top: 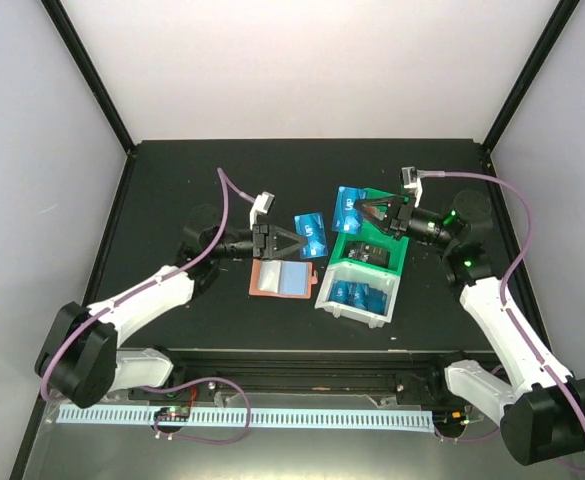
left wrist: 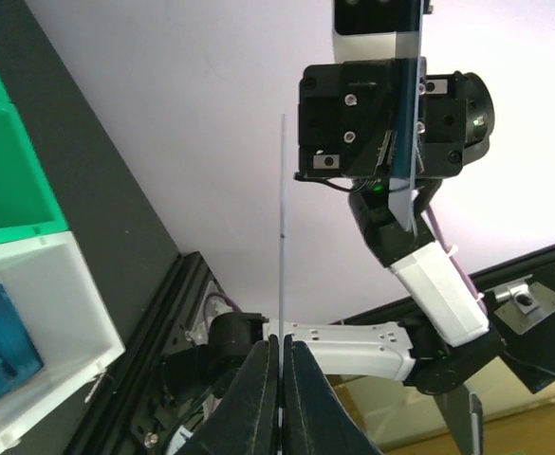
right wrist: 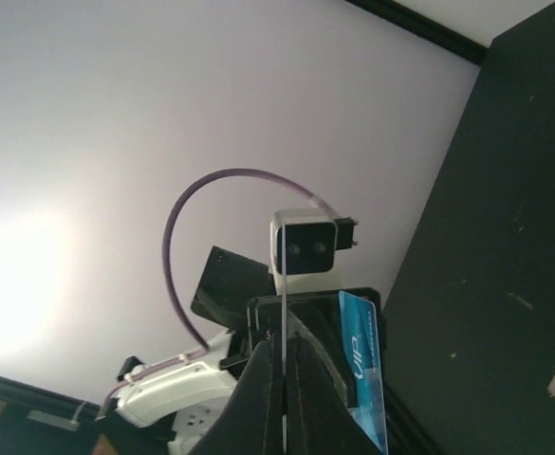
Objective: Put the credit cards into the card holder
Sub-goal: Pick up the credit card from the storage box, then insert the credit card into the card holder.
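Both grippers hold bright blue credit cards in the air above the middle of the table. My left gripper [top: 292, 242] is shut on one card [top: 311, 233], seen edge-on as a thin line [left wrist: 283, 237] between its jaws [left wrist: 282, 346]. My right gripper [top: 369, 212] is shut on another card [top: 347, 210], also a thin edge-on line [right wrist: 283, 303] in its jaws [right wrist: 284, 346]. The two cards face each other a short way apart. The salmon-pink card holder [top: 281, 279] lies open on the table just below the left gripper. Its edge shows at the right edge of the right wrist view.
A green bin [top: 400, 250] stands under the right gripper, with a white bin [top: 327, 288] in front of it holding several more blue cards [top: 362, 297]. Both bins show at the left of the left wrist view [left wrist: 7, 171]. Black frame posts rise at the back corners.
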`<state>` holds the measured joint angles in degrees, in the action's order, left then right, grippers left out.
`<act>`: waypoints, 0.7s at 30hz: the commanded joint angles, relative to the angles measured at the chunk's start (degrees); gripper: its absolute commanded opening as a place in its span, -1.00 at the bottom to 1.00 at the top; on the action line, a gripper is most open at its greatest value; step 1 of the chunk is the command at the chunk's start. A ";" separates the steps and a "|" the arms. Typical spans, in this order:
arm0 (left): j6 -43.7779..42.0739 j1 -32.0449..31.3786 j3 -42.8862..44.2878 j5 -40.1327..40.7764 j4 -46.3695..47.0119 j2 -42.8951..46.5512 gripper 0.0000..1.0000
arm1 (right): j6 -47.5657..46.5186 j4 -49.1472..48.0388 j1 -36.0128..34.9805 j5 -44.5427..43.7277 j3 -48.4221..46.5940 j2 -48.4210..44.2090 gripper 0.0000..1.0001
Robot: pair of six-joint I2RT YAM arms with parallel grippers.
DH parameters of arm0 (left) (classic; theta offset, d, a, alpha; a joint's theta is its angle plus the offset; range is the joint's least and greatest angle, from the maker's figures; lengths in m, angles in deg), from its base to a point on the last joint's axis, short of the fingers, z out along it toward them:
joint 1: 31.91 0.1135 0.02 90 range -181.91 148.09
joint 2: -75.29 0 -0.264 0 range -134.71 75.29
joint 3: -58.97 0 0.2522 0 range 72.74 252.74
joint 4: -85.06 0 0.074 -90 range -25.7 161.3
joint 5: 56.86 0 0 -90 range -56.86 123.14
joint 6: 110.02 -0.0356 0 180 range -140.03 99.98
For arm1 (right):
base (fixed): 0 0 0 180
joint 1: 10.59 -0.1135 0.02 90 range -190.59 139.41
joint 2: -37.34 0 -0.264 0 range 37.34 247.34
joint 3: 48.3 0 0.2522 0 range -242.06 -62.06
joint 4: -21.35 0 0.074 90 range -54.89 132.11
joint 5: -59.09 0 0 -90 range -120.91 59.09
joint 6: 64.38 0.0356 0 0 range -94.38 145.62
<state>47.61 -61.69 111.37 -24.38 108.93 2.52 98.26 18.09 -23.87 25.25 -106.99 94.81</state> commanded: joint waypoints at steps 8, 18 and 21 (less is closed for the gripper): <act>-34.93 2.45 5.13 20.31 -55.81 6.05 -0.97 | -24.72 28.67 -5.88 -14.30 -5.28 1.39 -0.98; -39.80 2.45 6.70 28.29 -66.94 -0.17 -0.97 | -27.83 36.89 -25.24 -32.33 -2.62 12.50 -0.98; -39.92 2.45 7.52 28.58 -66.83 -4.86 -0.97 | -27.86 36.36 -28.75 -32.95 -3.03 17.26 -0.98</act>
<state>10.32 -59.59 115.74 1.33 45.89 1.82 71.77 53.24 -49.07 -2.90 -110.33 107.66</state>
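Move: The open card holder that both held cards are being taken to lies about 28 cm below the left hand, some 4 cm to its left and 2 cm farther out. From the right hand the card holder is about 34 cm down, 13 cm to the left and 1 cm back. Straight beside the card holder, the white tray of blue cards sits 3 cm right and 4 cm back of the right hand; the green tray's black card is about 5 cm right and 4 cm ahead of it. The two blue cards, one already pinched in each hand and clear of each other, are brought swiftly down towards the open card holder: each hand sinks about 17 cm while shifting some 7 cm to the left, the right after a short hesitation. Both wrists tip the fingers from level to steeply downward, the left a little more than the right, and the fingers stay shut on their cards. ##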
